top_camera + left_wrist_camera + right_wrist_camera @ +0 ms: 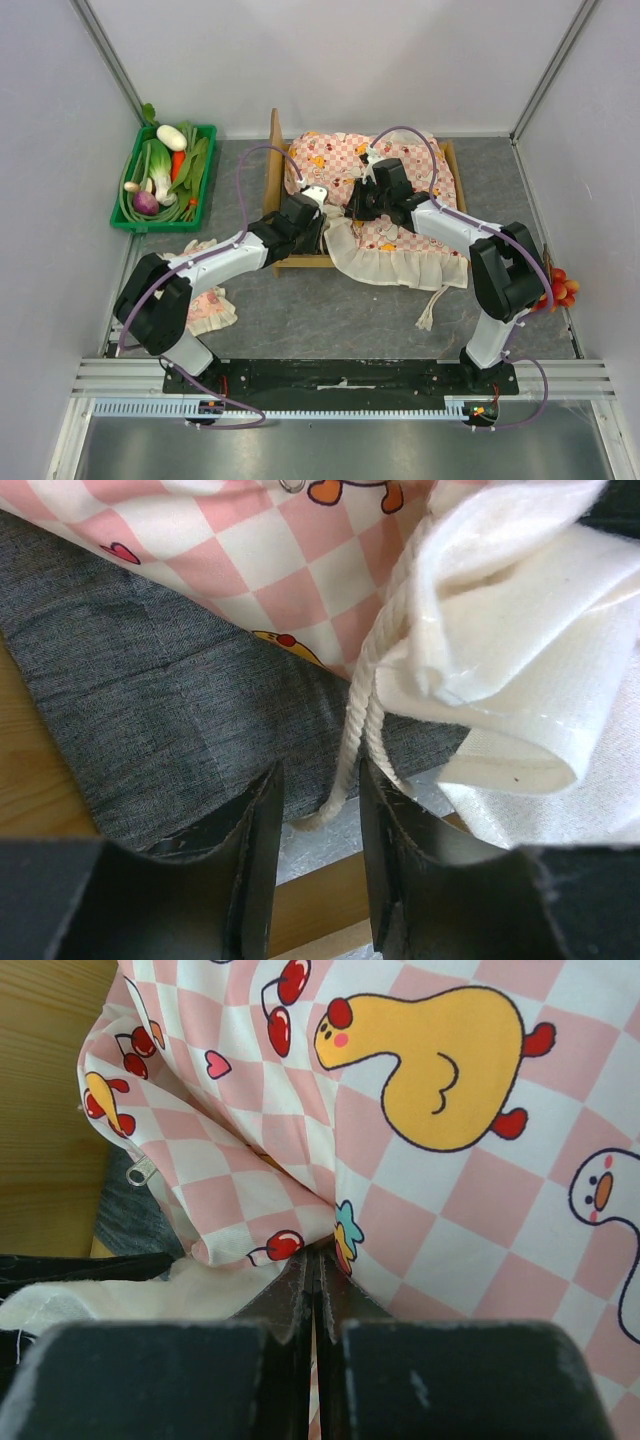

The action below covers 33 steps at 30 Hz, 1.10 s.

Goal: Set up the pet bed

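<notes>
The pet bed [274, 160], a light-wood frame with a dark grey fabric base [150, 730], stands at the table's back middle. A pink-checked mattress [400, 165] lies rumpled across it, its cream frill [395, 262] hanging over the front rail. My left gripper [315, 212] hovers at the bed's front left. In the left wrist view it [320, 775] is open over the wooden rail [320, 895], a white cord [360, 720] lying loose between the fingers. My right gripper [316, 1255] is shut on a pinched fold of the mattress [430, 1160], near its frilled edge.
A green basket [125, 205] of toy vegetables sits at the back left. A small pink frilled pillow [208, 308] lies at the front left, partly under my left arm. An orange-red object [562, 290] lies by the right wall. A cord end [432, 308] trails on the table.
</notes>
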### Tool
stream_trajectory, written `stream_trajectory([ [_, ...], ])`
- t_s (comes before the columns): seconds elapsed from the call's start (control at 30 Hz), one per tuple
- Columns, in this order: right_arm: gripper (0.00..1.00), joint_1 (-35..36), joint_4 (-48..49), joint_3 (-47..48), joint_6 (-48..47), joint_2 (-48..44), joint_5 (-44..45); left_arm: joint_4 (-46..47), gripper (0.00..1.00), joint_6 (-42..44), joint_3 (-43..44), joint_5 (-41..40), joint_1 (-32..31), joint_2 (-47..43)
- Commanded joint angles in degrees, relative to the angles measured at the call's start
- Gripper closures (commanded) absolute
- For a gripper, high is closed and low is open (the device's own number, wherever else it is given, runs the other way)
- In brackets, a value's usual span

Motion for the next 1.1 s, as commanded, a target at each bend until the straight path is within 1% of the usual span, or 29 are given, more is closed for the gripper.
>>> stream_trajectory([
  [0.0,1.00,-0.5,1.0,1.6,-0.2,0.7,-0.4,1.6,0.60,2.1,1.0,-0.6,0.2,1.0],
  [0.1,1.00,-0.6,1.0,1.6,-0.1,0.6,-0.6,1.4,0.76,2.4,1.6,0.1,0.3,1.0],
  [0.13,1.00,-0.6,1.0,1.7,-0.1,0.6,-0.8,0.7,0.86,2.5,1.8,0.2,0.2,0.5],
  [0.2,1.00,-0.7,1.0,1.7,-0.1,0.5,-1.1,-0.6,0.93,2.8,3.3,0.2,0.2,-0.5],
  [0.23,1.00,-0.7,1.0,1.7,-0.1,0.3,-1.5,-3.4,0.98,3.6,4.4,0.3,0.2,-1.2],
  [0.37,1.00,-0.6,1.5,1.0,0.5,-1.2,-5.2,-9.4,0.98,6.9,10.4,0.4,0.1,-6.6],
  [0.5,1.00,-0.6,2.3,0.1,0.9,-3.2,-7.2,-13.7,0.98,9.3,13.6,2.5,0.1,-10.0],
  [0.57,1.00,-0.6,2.8,-0.3,1.3,-3.8,-7.7,-15.8,0.98,9.8,15.3,4.2,0.1,-10.4],
  [0.7,1.00,-0.6,2.9,-0.6,1.6,-4.9,-9.2,-24.3,0.98,8.1,19.6,3.6,0.1,-10.5],
  [0.8,1.00,-0.5,3.3,-1.0,2.1,-5.4,-10.0,-25.1,0.98,7.9,21.0,4.4,0.1,-11.9],
  [0.87,1.00,-0.3,3.7,-1.0,2.3,-5.5,-10.8,-28.0,0.98,8.5,23.5,4.3,0.2,-11.3],
  [0.93,1.00,-0.2,3.7,-1.0,2.5,-5.7,-11.1,-31.8,0.98,9.5,25.4,6.0,0.1,-10.3],
  [1.07,1.00,0.1,4.1,-1.0,3.1,-6.0,-11.6,-34.3,0.98,7.9,27.7,6.0,0.1,-9.3],
])
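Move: The cord hanging from the cover's corner lies right between my open left fingers, a centimetre below the hand point at most. That corner, already in my shut right fingers, is about 7 cm ahead and 7 cm to the right; the near rail's bare stretch is some 4 cm back, 2 cm left and 6 cm down. From my right hand the cord is about 7 cm back, 7 cm left and 3 cm down, the headboard 5 cm ahead and 15 cm left. I shut my left fingers on the cord, then pull it up and away from the near rail by about 15 cm, drawing back nearly 3 cm towards the end as the wrist turns a little clockwise. My right hand keeps its pinch on the cover's corner, rising some 4 cm and easing back and left, tilting about 10 degrees. ##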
